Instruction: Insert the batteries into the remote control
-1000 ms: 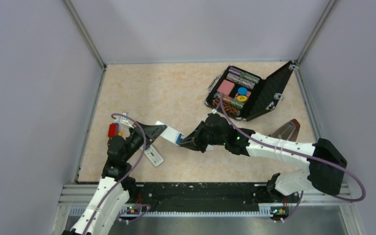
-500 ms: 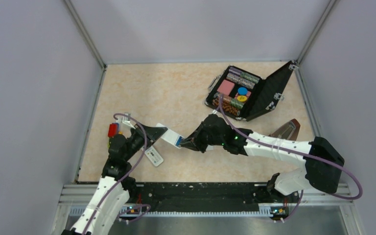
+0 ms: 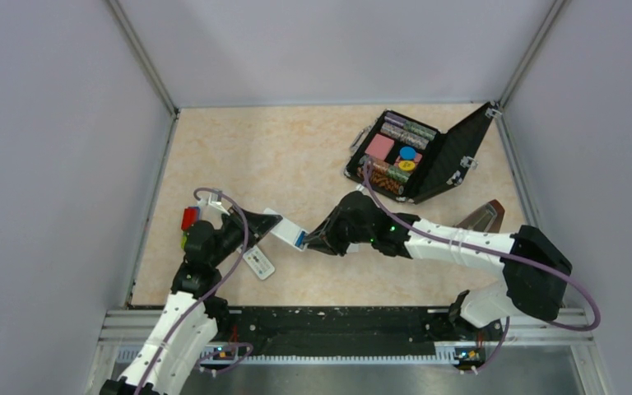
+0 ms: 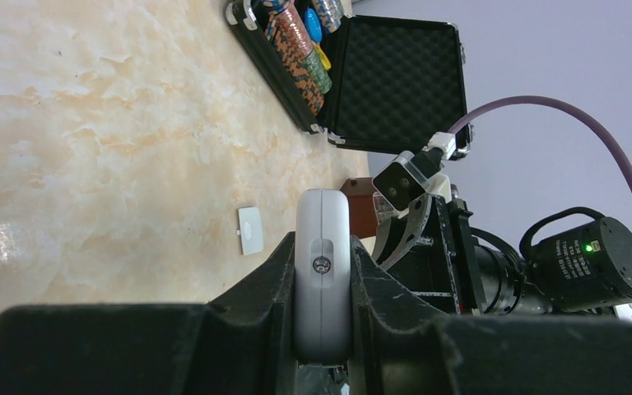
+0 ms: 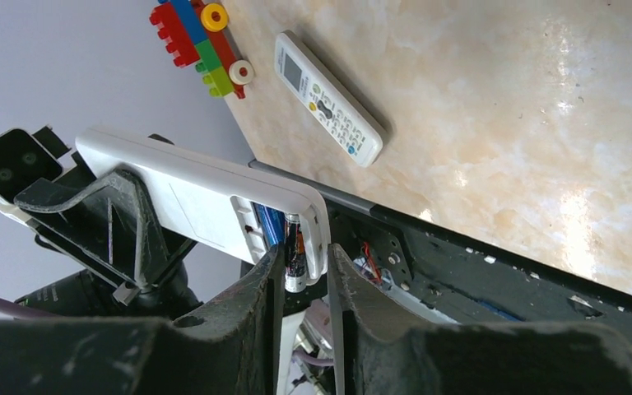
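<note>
My left gripper (image 4: 322, 240) is shut on the white remote control (image 4: 322, 214) and holds it on edge above the table. The same remote (image 3: 284, 229) reaches right toward my right gripper (image 3: 306, 240). In the right wrist view its plain white back (image 5: 197, 202) shows, with the end compartment uncovered. A blue battery (image 5: 273, 224) lies inside. A second battery (image 5: 295, 262) sticks out of the compartment between the fingers of my right gripper (image 5: 303, 251). Those jaws stand slightly apart around it and the remote's end wall.
A small white cover plate (image 4: 251, 230) lies on the table. Another white remote (image 3: 258, 262) with a small display lies near the left arm, beside toy bricks (image 3: 190, 219). An open black case (image 3: 440, 160) of chips stands at the back right; a brown object (image 3: 481, 217) lies below it.
The right arm has crept slightly left toward the remote's end. The left arm and the remote have shifted very little.
</note>
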Robot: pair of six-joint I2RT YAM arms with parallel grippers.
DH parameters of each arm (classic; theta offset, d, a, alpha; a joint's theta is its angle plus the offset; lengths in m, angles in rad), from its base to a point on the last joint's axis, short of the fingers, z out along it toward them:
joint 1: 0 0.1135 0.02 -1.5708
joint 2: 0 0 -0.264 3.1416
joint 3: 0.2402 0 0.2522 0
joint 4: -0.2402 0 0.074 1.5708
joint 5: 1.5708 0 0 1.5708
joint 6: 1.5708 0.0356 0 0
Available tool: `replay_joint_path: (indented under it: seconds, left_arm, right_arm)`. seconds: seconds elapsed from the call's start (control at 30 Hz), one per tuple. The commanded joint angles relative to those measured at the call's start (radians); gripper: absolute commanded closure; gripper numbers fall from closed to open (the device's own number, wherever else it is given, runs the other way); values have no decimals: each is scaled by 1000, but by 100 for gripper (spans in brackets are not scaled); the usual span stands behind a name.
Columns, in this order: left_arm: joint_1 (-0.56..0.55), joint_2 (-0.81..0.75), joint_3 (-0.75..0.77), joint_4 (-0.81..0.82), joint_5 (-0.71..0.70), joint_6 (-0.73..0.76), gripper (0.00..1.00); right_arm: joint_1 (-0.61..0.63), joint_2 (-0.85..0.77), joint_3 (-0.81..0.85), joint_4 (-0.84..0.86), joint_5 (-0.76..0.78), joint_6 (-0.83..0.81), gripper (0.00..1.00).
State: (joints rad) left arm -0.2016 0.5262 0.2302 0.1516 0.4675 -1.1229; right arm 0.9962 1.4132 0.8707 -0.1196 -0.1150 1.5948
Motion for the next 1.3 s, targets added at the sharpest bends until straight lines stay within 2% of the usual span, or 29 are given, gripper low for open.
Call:
replay_joint_path:
  seconds: [0.0,0.33,0.57,0.77,0.8,0.83,1.0,1.17,1.27]
  left_arm:
    - [2,-1,67,65,28,-28,100]
    - [2,23,70,34,21,-4,100]
    - [2,32,74,14,26,8,100]
    - [2,36,107,-26,56,39,100]
    - [2,38,119,-41,70,48,100]
    - [2,43,133,-61,85,55,100]
    - [1,99,205,-137,202,67,100]
    - [2,169,254,-147,317,62,100]
    - [2,194,263,-134,355,53,100]
  right_arm:
    - [-11,20,49,-29,13,-33,75]
    - [-10,-56,53,-29,38,-66,48]
    - [-23,-121,49,-17,33,-142,26]
    - [-79,-149,99,-85,-69,-489,12]
    - [-89,-146,118,-116,-102,-573,4]
    - [-94,-141,144,-157,-112,-653,1]
    - [-94,-126,228,-302,-138,-946,1]
    - [-92,-112,234,-306,-274,-1077,1]
    - [-91,-106,223,-312,-297,-1111,1]
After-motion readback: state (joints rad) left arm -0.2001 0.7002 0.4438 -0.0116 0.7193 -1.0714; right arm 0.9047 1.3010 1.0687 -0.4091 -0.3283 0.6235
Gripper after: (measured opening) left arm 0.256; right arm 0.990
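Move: The black battery lies crosswise in the end of the upturned remote, practically at the right fingertips, no more than 1 cm ahead and 1 cm left; the blue battery lies beside it, about 2 cm ahead and 2 cm left of the hand. On the table some 15 cm below are the loose cover, about 13 cm right and 4 cm ahead, and the other remote, about 15 cm left and level. From the left hand, the black battery is roughly 7 cm right, 5 cm back and 2 cm lower. The black battery is left in its bay as the right fingers spread from slightly parted to fully open, first almost in place, then rising about 5 cm and going 4 cm right off the remote, rolling some 50 degrees about their own pointing line, and finally drawing slightly back. Late on, the left hand, keeping its grip, lifts the remote about 3 cm and shifts it right and back, turning it some 15 degrees clockwise. ##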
